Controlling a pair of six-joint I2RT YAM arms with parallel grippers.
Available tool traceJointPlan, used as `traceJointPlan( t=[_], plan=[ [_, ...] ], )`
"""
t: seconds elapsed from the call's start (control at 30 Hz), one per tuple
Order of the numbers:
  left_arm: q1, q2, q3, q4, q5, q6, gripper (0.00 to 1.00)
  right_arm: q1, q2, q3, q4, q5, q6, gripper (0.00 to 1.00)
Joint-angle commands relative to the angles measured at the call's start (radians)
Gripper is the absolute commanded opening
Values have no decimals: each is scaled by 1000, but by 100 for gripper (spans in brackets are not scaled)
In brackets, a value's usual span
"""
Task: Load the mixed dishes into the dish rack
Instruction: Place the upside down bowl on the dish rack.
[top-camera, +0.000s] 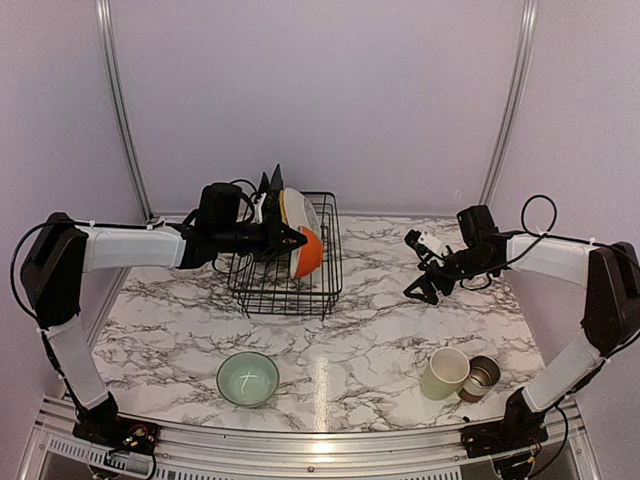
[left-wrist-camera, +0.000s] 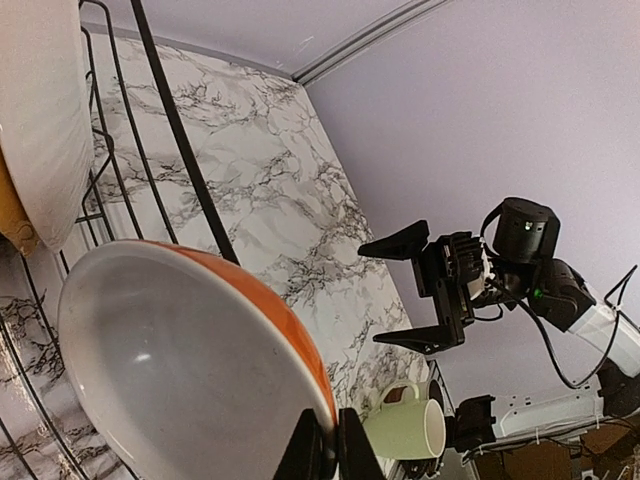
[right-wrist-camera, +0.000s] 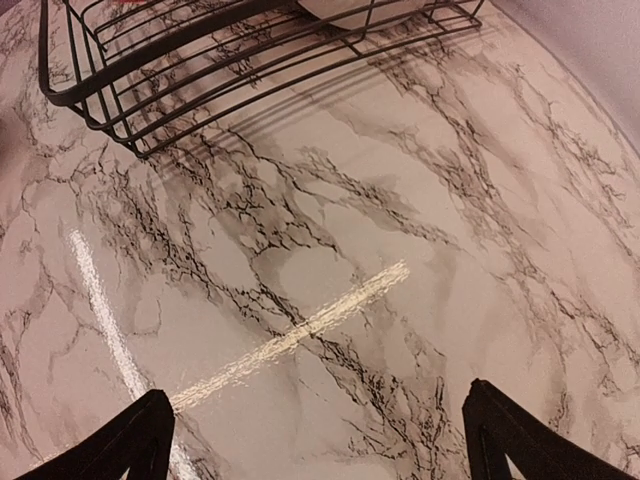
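Note:
My left gripper (top-camera: 298, 240) (left-wrist-camera: 335, 447) is shut on the rim of a bowl (top-camera: 309, 254) (left-wrist-camera: 180, 370), white inside and orange outside. It holds the bowl tilted inside the black wire dish rack (top-camera: 285, 298) (left-wrist-camera: 186, 152) (right-wrist-camera: 62, 96). A pale round plate (top-camera: 299, 211) (left-wrist-camera: 45, 110) stands upright in the rack behind the bowl. To the right of the rack, my right gripper (top-camera: 428, 279) (left-wrist-camera: 405, 292) (right-wrist-camera: 317, 392) hangs open over bare marble with nothing between its fingers. A pale green mug (top-camera: 445, 373) (left-wrist-camera: 405, 428) and a small grey-brown cup (top-camera: 481, 377) sit at the front right.
A pale green bowl (top-camera: 248, 378) sits upright on the marble table (top-camera: 370, 330) at the front left. Purple walls close in the back and both sides.

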Motion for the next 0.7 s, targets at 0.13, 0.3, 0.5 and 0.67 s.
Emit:
traceJointPlan(
  t=[0.13,0.3,0.5,0.67],
  plan=[
    [-2,78,50,67,-8,-60,0,-1,18,31,-12,-2,-2,98],
    [-2,120,62,68,-1,-81,0,-1,28,34,-16,-1,-6,98],
    [0,176,90,80,26,-89,0,-1,31,33,-19,-1,-9,98],
    [4,217,96,130,78,-127,0,-1,33,33,-20,2,-10,98]
  ],
)
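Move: The orange bowl is already pinched by its rim in the left hand. Its empty spot in the near right part of the dish rack lies about 13 cm below that hand, some 4 cm ahead and 3 cm right. The white-and-yellow bowl stands in the rack roughly 15 cm ahead, 1 cm left and 9 cm below; the dark plates about 18 cm ahead, 8 cm left and 8 cm below. From the right hand, the spot is about 5 cm ahead, 24 cm left and 4 cm below. The orange bowl is lowered about 6 cm into the near right part of the dish rack by the left hand, which eases some 2 cm forward and 2 cm right as it sinks. The wrist rolls roughly 10 degrees, its forward side dipping, while the shut fingers keep their pinch on the rim. ##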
